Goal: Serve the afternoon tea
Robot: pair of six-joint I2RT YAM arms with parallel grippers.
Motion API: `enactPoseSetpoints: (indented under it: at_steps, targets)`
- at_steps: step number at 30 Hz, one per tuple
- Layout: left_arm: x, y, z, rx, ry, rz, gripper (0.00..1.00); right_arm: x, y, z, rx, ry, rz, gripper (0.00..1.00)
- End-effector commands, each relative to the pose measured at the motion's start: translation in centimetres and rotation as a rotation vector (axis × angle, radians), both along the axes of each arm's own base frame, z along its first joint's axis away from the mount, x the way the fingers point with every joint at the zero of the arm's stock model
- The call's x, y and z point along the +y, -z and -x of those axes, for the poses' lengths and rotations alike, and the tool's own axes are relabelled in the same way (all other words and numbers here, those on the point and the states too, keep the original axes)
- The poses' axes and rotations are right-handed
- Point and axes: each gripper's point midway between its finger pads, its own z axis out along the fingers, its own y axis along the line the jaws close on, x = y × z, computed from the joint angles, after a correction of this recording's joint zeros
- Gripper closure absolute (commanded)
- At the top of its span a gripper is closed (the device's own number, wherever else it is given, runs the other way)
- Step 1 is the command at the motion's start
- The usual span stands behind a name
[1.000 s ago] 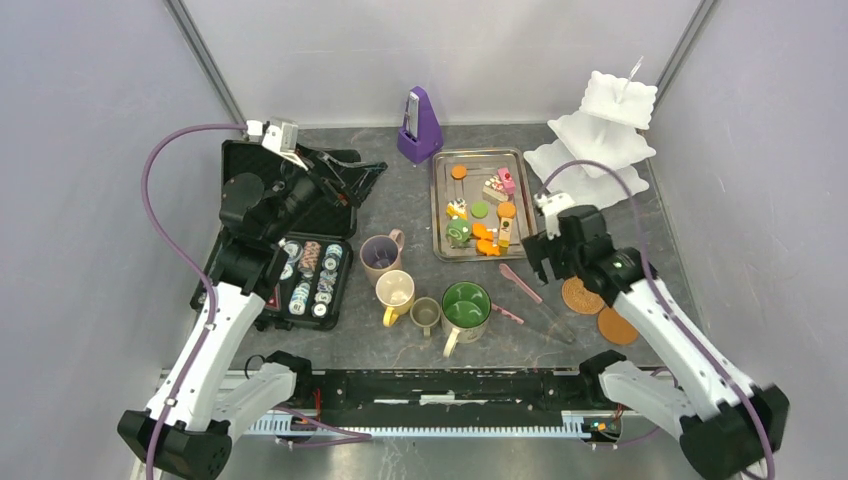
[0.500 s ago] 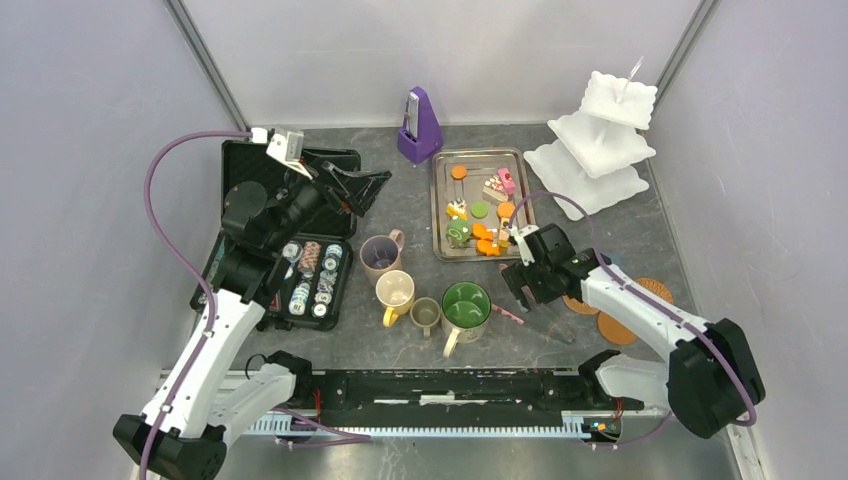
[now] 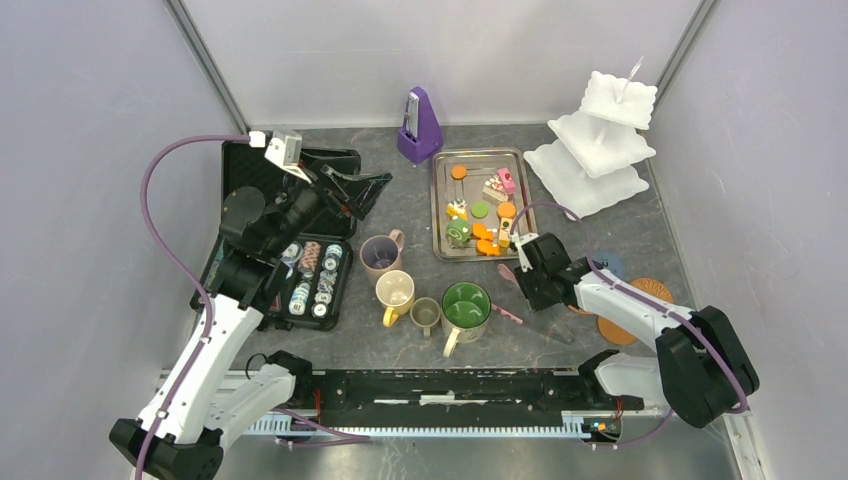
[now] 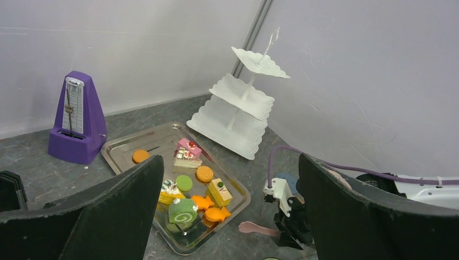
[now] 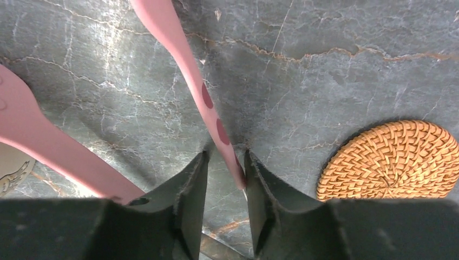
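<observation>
Toy pastries (image 3: 478, 215) lie on a steel tray (image 3: 441, 165), also seen in the left wrist view (image 4: 189, 187). The white three-tier stand (image 3: 597, 140) is at the back right. The mauve (image 3: 380, 255), yellow (image 3: 395, 290), olive (image 3: 426, 315) and big green (image 3: 465, 305) mugs cluster at the centre front. Cork coasters (image 3: 616, 329) lie at the right. My right gripper (image 5: 224, 176) is low at the table, jaws narrowly open around the end of a pink spotted utensil handle (image 5: 214, 114), which touches one finger. My left gripper (image 3: 350, 186) is raised, wide open and empty.
A plain pink spoon (image 5: 48, 141) lies beside the spotted handle. One coaster (image 5: 387, 162) is just right of my right gripper. An open black case of poker chips (image 3: 305, 272) lies at the left. A purple metronome (image 3: 420, 125) stands at the back.
My right arm has swung left from the coasters and dropped to the table by the pink utensils. My left gripper has shifted slightly.
</observation>
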Motion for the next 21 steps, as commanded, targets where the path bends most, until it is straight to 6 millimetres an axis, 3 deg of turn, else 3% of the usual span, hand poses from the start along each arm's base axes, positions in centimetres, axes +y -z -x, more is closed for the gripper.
enactPoseSetpoints:
  at_steps: [1, 7, 14, 21]
  targets:
    - [0.3, -1.1, 0.3, -0.074, -0.019, -0.017, 0.0, 0.5, -0.5, -1.0, -0.046, 0.019, -0.027, 0.66]
    - [0.6, -1.0, 0.1, -0.075, -0.036, -0.026, 0.0, 0.5, -1.0, -0.9, -0.054, 0.023, -0.031, 0.87]
    - [0.6, -1.0, 0.2, -0.076, -0.036, -0.026, 0.0, 0.3, -2.4, -1.0, -0.079, 0.03, -0.035, 1.0]
    - [0.5, -1.0, 0.3, -0.075, -0.033, -0.023, 0.0, 0.0, -4.3, -1.4, -0.145, 0.08, -0.057, 1.0]
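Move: Between the right hand's part-closed fingers, about 1 cm down, lies the middle of the first pink utensil, its handle running forward and left. The second pink utensil's middle is some 4 cm left and 4 cm back. The green mug stands about 15 cm left and 4 cm back, the woven coaster about 9 cm right and 3 cm ahead. From the left hand, the first utensil lies roughly 32 cm right, 7 cm back and 41 cm below. Staying low over the table, the right hand shuts its fingers on the first pink utensil, pinching it where the pink handle meets the metal, then rises straight up about 2 cm with the grip kept, the wrist tipping only slightly. ##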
